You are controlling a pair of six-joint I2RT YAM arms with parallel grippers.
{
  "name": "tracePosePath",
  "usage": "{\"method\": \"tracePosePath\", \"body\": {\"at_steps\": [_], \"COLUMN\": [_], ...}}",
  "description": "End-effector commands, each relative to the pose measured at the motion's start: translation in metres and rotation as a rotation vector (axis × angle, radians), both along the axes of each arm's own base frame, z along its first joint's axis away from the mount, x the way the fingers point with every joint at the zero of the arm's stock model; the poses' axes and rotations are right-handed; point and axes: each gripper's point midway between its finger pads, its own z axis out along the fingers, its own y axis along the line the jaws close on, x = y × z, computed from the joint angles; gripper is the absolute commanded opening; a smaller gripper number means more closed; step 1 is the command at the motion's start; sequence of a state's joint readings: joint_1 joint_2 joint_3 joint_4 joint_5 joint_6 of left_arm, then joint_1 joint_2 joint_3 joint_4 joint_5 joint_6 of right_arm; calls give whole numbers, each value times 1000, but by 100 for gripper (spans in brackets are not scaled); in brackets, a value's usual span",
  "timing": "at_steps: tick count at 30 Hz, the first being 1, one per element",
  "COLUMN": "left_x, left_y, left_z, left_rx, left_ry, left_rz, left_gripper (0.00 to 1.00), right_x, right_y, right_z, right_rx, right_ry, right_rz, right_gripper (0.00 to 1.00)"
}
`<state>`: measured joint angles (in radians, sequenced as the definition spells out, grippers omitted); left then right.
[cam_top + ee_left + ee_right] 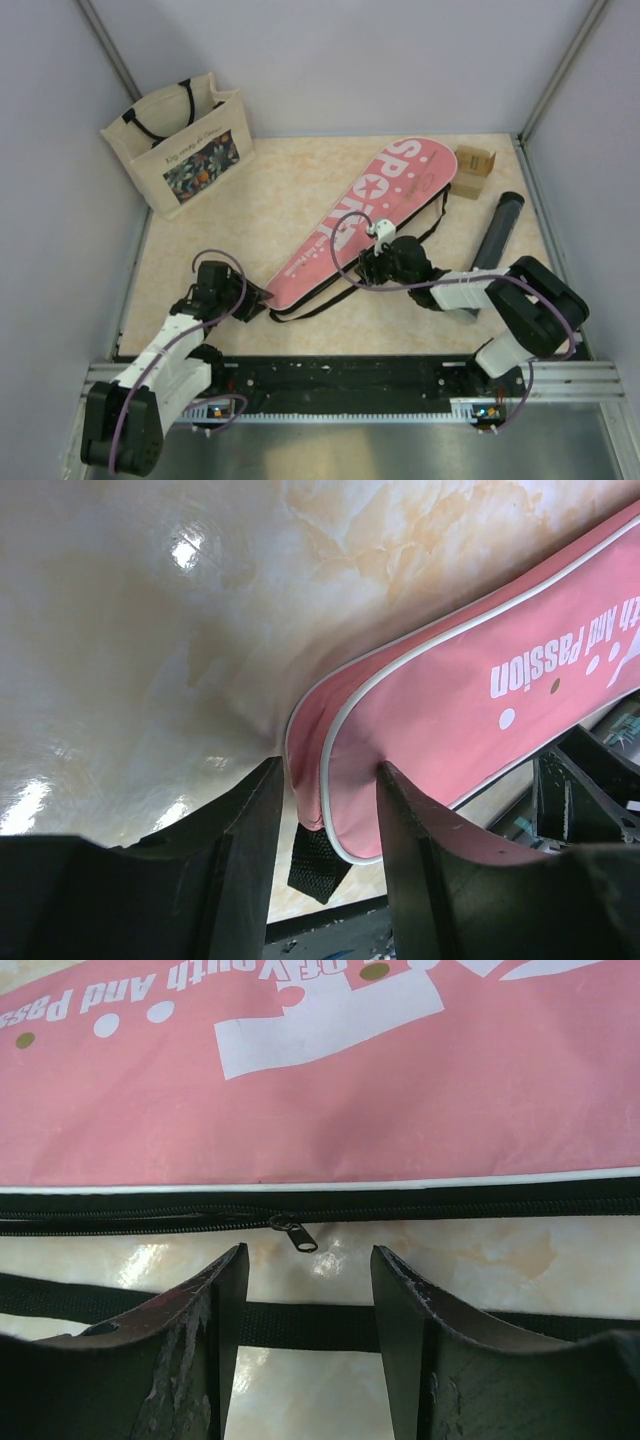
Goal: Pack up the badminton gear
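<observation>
The long pink "SPORT" cover (372, 205) lies diagonally across the table, its black strap (300, 312) trailing along its near side. My left gripper (258, 300) is at the cover's narrow near end (420, 710). Its jaws are partly open around that end, and the fabric sits between the fingers (405, 820). My right gripper (310, 1252) stands open at the cover's long zipped edge. The zipper pull (298, 1236) lies just beyond its fingertips, untouched, and the strap (300, 1325) crosses the table under the jaws. A dark tube (497, 232) lies to the right of the cover.
A beige tote bag (180, 140) with a floral print stands at the back left. A small brown cardboard box (474, 168) sits by the cover's wide end. Grey walls close in the table on three sides, and the arms' base rail (350, 378) runs along the near edge.
</observation>
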<state>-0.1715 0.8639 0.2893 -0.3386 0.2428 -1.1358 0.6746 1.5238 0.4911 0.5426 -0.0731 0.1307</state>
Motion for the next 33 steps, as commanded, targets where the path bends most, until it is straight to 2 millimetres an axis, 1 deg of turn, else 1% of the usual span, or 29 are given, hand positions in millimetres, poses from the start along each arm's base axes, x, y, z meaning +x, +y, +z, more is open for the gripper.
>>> {"method": "tracePosePath", "body": {"at_steps": [1, 5, 12, 14, 17, 19, 20, 23, 26, 29, 32, 33], "left_x": [10, 11, 12, 14, 13, 14, 13, 15, 17, 18, 18, 18], "left_y": [-3, -4, -5, -6, -6, -7, -8, -10, -10, -11, -10, -9], "left_z": [7, 8, 11, 12, 9, 8, 7, 8, 9, 9, 8, 8], "left_rx": [-17, -21, -36, -38, -39, -51, -57, -70, -74, -78, -81, -81], "left_ry": [-46, -48, -56, -63, -60, -59, -54, -58, -63, -68, -74, -74], "left_rz": [4, 5, 15, 10, 9, 9, 11, 8, 13, 20, 30, 36], "left_gripper": [47, 46, 43, 42, 40, 37, 34, 26, 21, 11, 0, 0], "right_x": [11, 12, 19, 21, 18, 14, 10, 2, -11, -25, -42, -49], "right_y": [8, 11, 20, 20, 21, 26, 27, 36, 51, 71, 97, 106], "right_z": [11, 2, -10, -11, -11, -5, -5, 1, 9, 15, 25, 29], "right_rx": [30, 35, 39, 42, 53, 79, 90, 127, 160, 129, 121, 126], "right_ry": [-80, -73, -43, -44, -43, -48, -37, 9, 52, 42, 41, 42], "right_rz": [38, 38, 42, 36, 48, 73, 90, 133, 187, 240, 306, 334], "right_gripper": [52, 52, 48, 42, 28, 14, 1, 0, 0, 0, 0, 0]}}
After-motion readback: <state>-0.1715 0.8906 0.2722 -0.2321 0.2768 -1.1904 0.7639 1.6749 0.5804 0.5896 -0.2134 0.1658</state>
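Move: Just in front of the right hand, about 1 cm ahead, 2 cm left and 2 cm below, sits the zipper pull on the racket case. The black strap runs about 2 cm back and 1 cm right of the hand, 4 cm down. The case's narrow end is some 21 cm left and 8 cm back, where the left hand straddles it, needing about 1 cm forward and right. From that left hand the pull is roughly 22 cm right and 9 cm ahead. Dipping about 2 cm while easing slightly forward and left, the right hand shuts its fingers on the zipper pull, then drags it back and left some 6 cm along the zip towards the case's narrow end, turning about 10 degrees counter-clockwise and rising slightly late on. The left hand creeps about 1.5 cm forward and right and closes to pinch the edge piping of that narrow end. ##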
